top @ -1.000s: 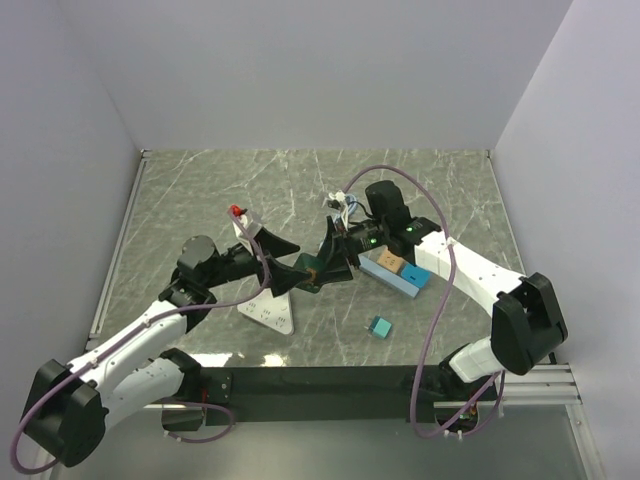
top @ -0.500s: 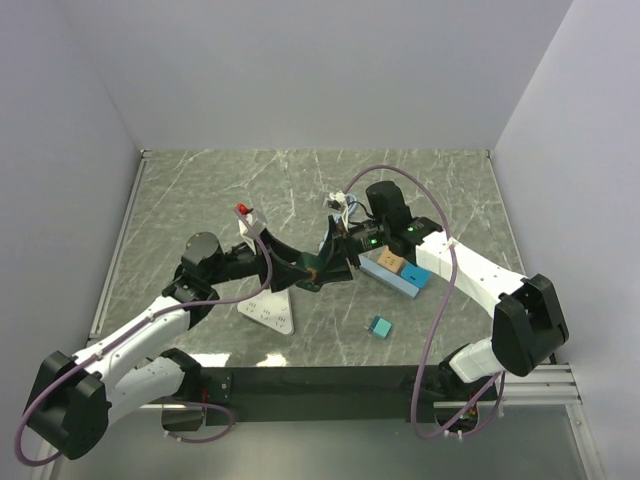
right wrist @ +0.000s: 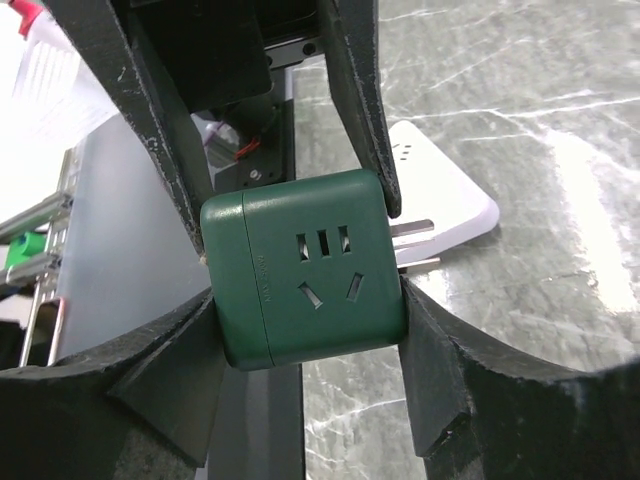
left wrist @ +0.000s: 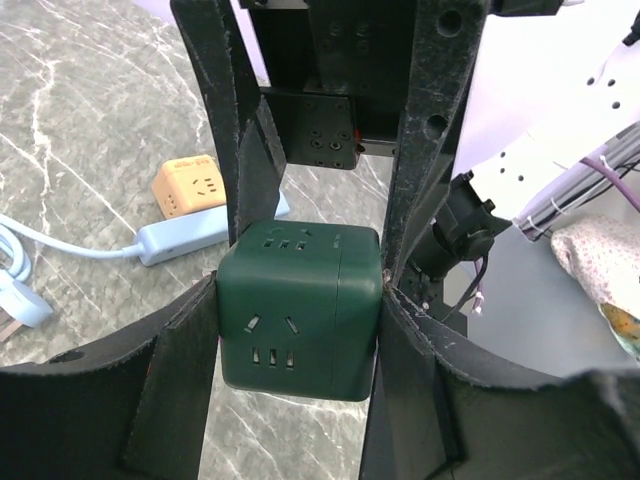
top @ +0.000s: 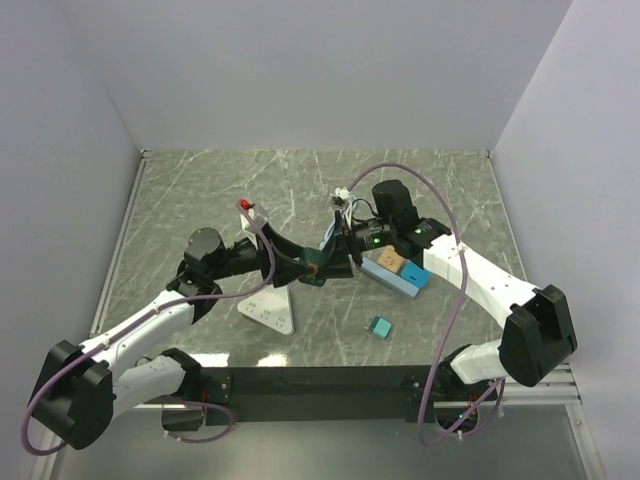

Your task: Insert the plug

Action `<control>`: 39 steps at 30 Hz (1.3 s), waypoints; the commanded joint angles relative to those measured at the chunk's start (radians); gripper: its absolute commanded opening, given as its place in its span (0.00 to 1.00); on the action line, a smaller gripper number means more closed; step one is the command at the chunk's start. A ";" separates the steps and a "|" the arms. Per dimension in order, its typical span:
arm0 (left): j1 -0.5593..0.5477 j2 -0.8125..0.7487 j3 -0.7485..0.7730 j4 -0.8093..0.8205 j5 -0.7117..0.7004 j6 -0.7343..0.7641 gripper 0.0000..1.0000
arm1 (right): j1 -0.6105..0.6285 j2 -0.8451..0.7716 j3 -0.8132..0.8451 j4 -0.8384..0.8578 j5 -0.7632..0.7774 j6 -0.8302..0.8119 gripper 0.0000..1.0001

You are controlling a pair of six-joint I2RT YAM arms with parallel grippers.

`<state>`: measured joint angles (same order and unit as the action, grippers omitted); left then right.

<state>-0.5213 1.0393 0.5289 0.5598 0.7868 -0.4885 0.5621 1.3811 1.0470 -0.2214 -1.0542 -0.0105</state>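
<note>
The plug is a dark green cube with socket slots on its faces and metal prongs sticking out of one side. It hangs above the table's middle, held from both sides. My left gripper presses its fingers against two sides of the cube. My right gripper is shut on the same pair of sides. In the top view the left gripper and right gripper meet nose to nose at the cube.
A white triangular socket block lies under the left arm, and it shows behind the prongs in the right wrist view. A blue power strip carries an orange cube. A small teal cube lies nearer the front. White cable trails behind.
My left gripper has closed its fingers on the green cube. The right gripper has kept its hold and shifted slightly.
</note>
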 commanded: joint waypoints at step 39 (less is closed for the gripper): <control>0.095 0.189 0.214 -0.239 -0.017 -0.068 0.01 | 0.430 -0.206 -0.177 0.329 1.157 -0.209 0.90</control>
<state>-0.4286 1.2350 0.6960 0.2928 0.7376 -0.5613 0.9771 1.1721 0.8154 0.0666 0.0380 -0.1783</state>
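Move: The green plug sits between both hands' fingertips, practically at each hand point, with the left hand reaching from the left and the right hand from the right. It is held some 20 cm above the table. From the left hand, the white triangular socket lies about 10 cm left and 2 cm back. From the right hand, the blue power strip is roughly 18 cm right and 5 cm ahead, and the orange plug 18 cm right and 9 cm ahead. The green plug stays pinched in the left hand, which carries it about 6 cm forward and 4 cm down, rolling its forward side downward some 20 degrees. The right fingers open and let go; that hand slides forward and slightly right, draws back while rising and swinging clockwise about 30 degrees and rolling, then sinks leftward, open fingers facing the plug again from its near, upper side. ##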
